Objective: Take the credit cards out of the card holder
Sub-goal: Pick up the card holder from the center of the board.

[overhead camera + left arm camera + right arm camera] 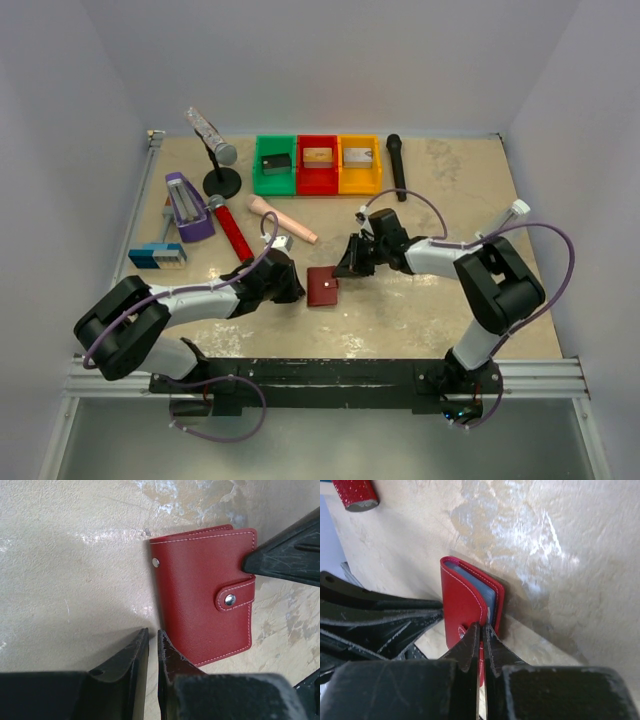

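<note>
The card holder [322, 286] is a dark red wallet lying closed on the table between my two arms, its snap tab [231, 598] fastened. My right gripper [481, 626] is shut on that red tab at the holder's [462, 600] right edge, and one of its fingers [285, 555] shows in the left wrist view. My left gripper [153, 632] rests at the holder's [205, 605] left edge, its jaws almost together with nothing between them. The pale blue-grey pocket edges [489, 596] show inside. The credit cards are hidden.
Green [275, 165], red [318, 166] and yellow [360, 165] bins stand at the back, with a black microphone [396, 165] to their right. A red microphone [232, 232], a pink handle [283, 220], a microphone stand [221, 182], a purple object [187, 207] and a blue block [157, 256] lie to the left.
</note>
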{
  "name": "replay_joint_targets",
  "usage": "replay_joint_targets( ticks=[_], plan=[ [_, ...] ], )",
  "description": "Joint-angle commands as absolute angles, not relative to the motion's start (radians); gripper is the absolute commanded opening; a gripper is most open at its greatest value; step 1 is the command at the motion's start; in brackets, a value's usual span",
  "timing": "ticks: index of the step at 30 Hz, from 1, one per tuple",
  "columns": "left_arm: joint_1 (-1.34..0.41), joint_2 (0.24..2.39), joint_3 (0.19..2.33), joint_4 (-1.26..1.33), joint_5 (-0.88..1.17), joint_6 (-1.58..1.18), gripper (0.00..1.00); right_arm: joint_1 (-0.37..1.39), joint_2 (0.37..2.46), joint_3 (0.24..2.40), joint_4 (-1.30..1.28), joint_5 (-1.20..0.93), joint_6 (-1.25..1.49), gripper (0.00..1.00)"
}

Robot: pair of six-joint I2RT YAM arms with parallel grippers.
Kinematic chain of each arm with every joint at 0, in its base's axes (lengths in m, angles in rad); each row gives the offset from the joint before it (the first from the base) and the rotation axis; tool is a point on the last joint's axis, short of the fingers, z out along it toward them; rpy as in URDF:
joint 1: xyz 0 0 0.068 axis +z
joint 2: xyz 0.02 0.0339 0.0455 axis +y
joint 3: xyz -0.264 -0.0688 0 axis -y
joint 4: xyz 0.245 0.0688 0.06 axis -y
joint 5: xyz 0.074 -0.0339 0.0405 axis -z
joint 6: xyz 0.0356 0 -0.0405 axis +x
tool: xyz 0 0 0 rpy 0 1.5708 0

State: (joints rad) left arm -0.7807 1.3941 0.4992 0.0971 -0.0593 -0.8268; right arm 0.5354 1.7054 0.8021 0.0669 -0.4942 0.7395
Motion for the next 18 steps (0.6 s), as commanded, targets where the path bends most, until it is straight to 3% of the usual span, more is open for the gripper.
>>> replay_joint_targets(
  ticks=[1,5,12,18],
  plan=[
    [-0.770,1.362,0.485,0.101,-0.084,-0.824,0.17,0.520,1.603,0.749,0.098,-0.519,0.721,0.00],
    [-0.756,1.301,0.459,0.086,-0.107,-0.841,0.18,0.508,1.507,0.726,0.057,-0.511,0.683,0.00],
    [-0.741,1.109,0.413,0.054,-0.163,-0.864,0.28,0.488,1.335,0.716,-0.063,-0.540,0.612,0.00],
    [-0.726,0.875,0.295,0.162,-0.167,-0.893,0.54,0.489,1.148,0.729,-0.199,-0.578,0.545,0.00]
  ],
)
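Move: The card holder is already pinched at its far right edge by the right fingers: its middle lies about 4 cm to the right hand's left, 3 cm back and 2 cm below. The left fingertips stand at its left edge, its middle some 5 cm to their right, 2 cm farther out and about level. From the right hand, the pink baton's middle is roughly 14 cm ahead and 14 cm left; the red flashlight is about 12 cm ahead and 28 cm left. Up off the board goes the right hand, about 9 cm, drifting to the right and a little back, its shut fingers keeping their pinch on the card holder's right edge while they tip some 15 degrees upward. The left hand backs away from the holder's left edge, first leftward, then mostly up some 6 cm, opening its fingers to about half. ##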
